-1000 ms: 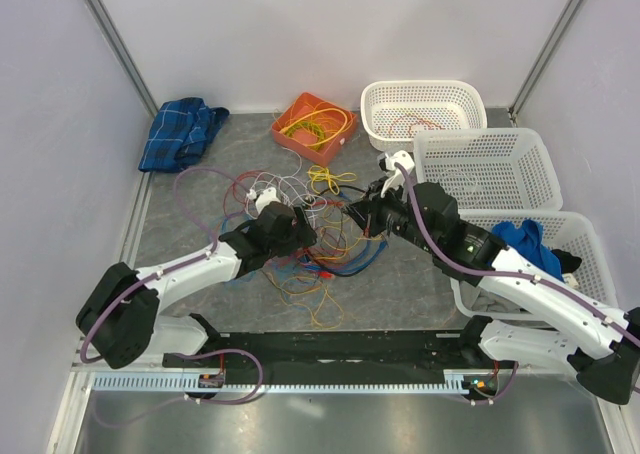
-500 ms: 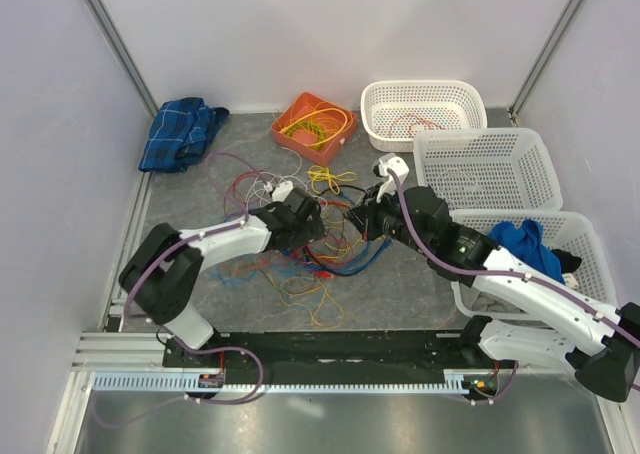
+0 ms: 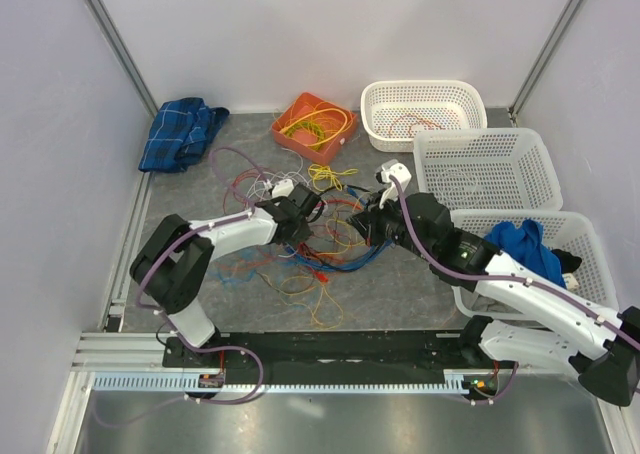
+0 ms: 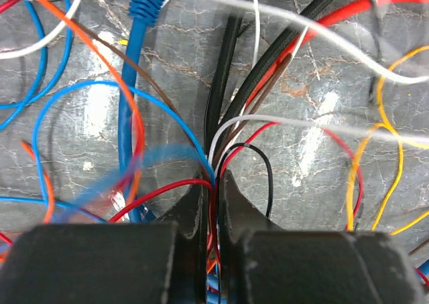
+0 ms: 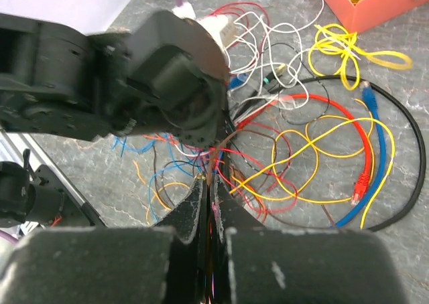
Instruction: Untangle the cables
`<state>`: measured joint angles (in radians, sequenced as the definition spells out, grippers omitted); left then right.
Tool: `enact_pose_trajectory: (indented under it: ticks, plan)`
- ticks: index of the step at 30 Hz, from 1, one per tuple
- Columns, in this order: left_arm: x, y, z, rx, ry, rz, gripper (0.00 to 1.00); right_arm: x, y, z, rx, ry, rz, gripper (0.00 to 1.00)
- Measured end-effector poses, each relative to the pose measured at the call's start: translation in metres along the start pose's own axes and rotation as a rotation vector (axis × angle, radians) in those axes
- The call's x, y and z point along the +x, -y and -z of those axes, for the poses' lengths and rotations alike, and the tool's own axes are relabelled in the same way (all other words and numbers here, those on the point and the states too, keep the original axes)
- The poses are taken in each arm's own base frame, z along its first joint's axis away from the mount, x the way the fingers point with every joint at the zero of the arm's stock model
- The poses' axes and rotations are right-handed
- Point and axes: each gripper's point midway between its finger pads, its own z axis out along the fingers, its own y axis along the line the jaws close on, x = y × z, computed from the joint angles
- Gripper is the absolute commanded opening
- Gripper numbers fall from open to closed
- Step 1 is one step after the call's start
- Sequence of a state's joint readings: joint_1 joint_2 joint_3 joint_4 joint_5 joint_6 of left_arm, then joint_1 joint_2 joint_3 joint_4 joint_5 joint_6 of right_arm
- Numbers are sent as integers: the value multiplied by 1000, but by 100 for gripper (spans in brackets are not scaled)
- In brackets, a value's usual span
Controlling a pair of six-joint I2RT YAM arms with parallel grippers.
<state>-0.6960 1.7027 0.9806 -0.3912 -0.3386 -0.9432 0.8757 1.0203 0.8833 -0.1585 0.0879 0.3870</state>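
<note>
The cables (image 3: 325,249) lie as a tangle of thin red, blue, yellow, orange, white and black wires on the grey floor between both arms. My left gripper (image 3: 316,226) is down in the tangle's left side. In the left wrist view it (image 4: 214,183) is shut on a small bundle of red, blue, black and white wires (image 4: 216,157). My right gripper (image 3: 366,226) faces it from the right. In the right wrist view it (image 5: 213,183) is shut on a few thin strands, one of them brown (image 5: 221,150), just in front of the left gripper's black body (image 5: 174,83).
An orange box (image 3: 313,126) holds coiled yellow wire. Three white baskets stand at the right (image 3: 420,109) (image 3: 485,164) (image 3: 575,236), the nearest holding a blue cloth (image 3: 520,242). Another blue cloth (image 3: 180,132) lies at back left. A blue network cable (image 4: 134,49) and yellow loops (image 5: 335,150) cross the floor.
The left arm has swung forward and right into the tangle, and its open gripper has closed on a bundle of wires. The right gripper stayed shut and shifted slightly.
</note>
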Motion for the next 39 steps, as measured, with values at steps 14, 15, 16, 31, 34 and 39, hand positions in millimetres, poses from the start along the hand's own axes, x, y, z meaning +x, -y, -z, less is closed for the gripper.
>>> enact_pose_trajectory:
  ticks: [14, 15, 16, 31, 34, 39]
  plan:
    - [-154, 49, 278, 577, 488, -28, 2, 23, 11, -11, 17, -3, -9, 0]
    - [-162, 50, 293, 599, 516, -33, 2, 28, 12, -19, 22, -15, -7, 0]
    - [-169, 51, 308, 617, 542, -39, 2, 33, 13, -26, 27, -28, -6, 0]
    - [-194, 45, 354, 576, 611, -187, 2, 11, 16, -65, 153, -25, 6, 98]
    - [-184, 40, 338, 547, 579, -208, 2, -19, 15, -44, 164, 64, -2, 97]
    - [-164, 30, 309, 502, 527, -240, 2, -49, 14, -19, 171, 163, -15, 91]
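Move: The left hand is already shut, almost at table level, on the bundle with the black cable. From it the white coil lies about 12 cm ahead and 5 left, the yellow coil 16 ahead and 4 right, and the red plug 7 back and 4 right. The right hand, shut on the brown wire, has that bundle roughly 7 cm ahead, 10 left and 22 below. Left yanks its gripped bundle up about 35 cm; right dips forward-left, releases the brown wire, rises rightwards. ##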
